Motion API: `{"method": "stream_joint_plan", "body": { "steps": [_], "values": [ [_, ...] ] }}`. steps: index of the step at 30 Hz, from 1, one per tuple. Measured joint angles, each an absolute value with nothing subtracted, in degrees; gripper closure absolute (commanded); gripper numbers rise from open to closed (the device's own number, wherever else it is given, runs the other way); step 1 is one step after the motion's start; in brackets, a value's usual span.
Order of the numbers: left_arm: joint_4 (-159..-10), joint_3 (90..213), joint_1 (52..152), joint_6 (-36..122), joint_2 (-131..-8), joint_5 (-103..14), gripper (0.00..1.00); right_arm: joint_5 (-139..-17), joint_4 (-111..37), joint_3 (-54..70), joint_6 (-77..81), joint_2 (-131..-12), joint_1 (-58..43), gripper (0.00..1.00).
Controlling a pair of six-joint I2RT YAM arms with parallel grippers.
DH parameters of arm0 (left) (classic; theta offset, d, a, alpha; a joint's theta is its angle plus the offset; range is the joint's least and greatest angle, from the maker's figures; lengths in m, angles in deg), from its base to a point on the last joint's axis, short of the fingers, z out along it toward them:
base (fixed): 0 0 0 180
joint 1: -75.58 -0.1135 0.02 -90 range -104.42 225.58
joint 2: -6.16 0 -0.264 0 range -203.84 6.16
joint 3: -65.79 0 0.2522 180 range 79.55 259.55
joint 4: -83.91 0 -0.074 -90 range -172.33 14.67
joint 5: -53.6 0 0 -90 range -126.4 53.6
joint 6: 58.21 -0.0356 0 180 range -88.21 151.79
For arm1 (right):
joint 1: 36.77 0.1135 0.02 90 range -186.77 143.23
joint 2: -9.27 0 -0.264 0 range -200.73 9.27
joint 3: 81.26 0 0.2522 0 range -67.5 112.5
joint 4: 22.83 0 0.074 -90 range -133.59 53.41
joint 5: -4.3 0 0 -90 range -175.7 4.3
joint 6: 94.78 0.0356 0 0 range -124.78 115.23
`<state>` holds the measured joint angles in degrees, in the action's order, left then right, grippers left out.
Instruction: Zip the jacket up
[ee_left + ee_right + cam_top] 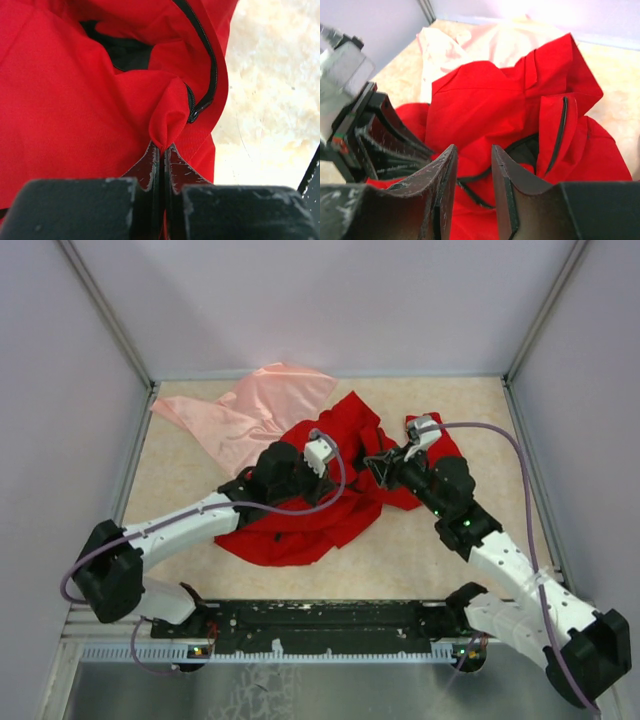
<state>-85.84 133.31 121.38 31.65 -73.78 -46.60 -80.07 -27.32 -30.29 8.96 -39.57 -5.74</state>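
Note:
The red jacket (300, 525) lies crumpled in the middle of the table. My left gripper (163, 148) is shut on a small fold of its red cloth, just beside the black front zipper (212, 75), whose end curls by the fold. In the top view the left gripper (345, 485) and the right gripper (378, 468) stand close together over the jacket's centre. The right gripper (472, 150) is open a little, with nothing between its fingers; red cloth and a stretch of black zipper (480, 192) lie just beyond them. A dark pocket zip (560, 132) shows to the right.
A pale pink shiny cloth (255, 410) lies at the back left, touching the jacket's far edge. Grey walls close the table on three sides. Bare beige tabletop (450, 390) shows around the jacket. The left gripper's fingers (380, 135) sit just left of the right one.

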Motion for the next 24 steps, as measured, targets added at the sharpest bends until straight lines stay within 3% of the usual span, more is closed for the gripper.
{"method": "stream_joint_plan", "body": {
  "steps": [12,21,24],
  "values": [
    [-84.9,128.0,126.9,35.1,-74.7,-37.3,1.00,-78.8,-30.8,-26.8,8.4,-52.4,-5.7,0.64],
    [-89.0,115.5,127.0,42.1,-64.7,-31.7,1.00,-84.2,-30.0,-30.3,10.0,-61.0,-7.9,0.64],
    [-91.7,111.8,127.0,44.6,-62.1,-29.9,1.00,-86.3,-30.6,-33.6,11.0,-61.9,-8.5,0.72]
  ]
}}
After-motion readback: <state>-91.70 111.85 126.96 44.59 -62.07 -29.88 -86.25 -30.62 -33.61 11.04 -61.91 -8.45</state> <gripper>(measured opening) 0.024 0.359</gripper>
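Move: The left hand already has the jacket's front bunched in its shut fingers, with the zip slider roughly 4 cm to its right, level fore and aft and about 2 cm lower. The fold of the jacket's right front lies some 6 cm ahead of the right hand, about 1 cm to its right and 19 cm below. From the right hand, the slider is about 7 cm left, level fore and aft, 10 cm down; the black lining is 14 cm ahead, 4 cm left, 19 cm down. Still pinching the red cloth just below the slider, the left hand draws it down about 7 cm and back, then swings left while turning some 15 degrees counter-clockwise. The empty right hand sinks some 17 cm towards the jacket's right front, edging forward before veering right, its fingers tipping down about 25 degrees and staying partly open. ##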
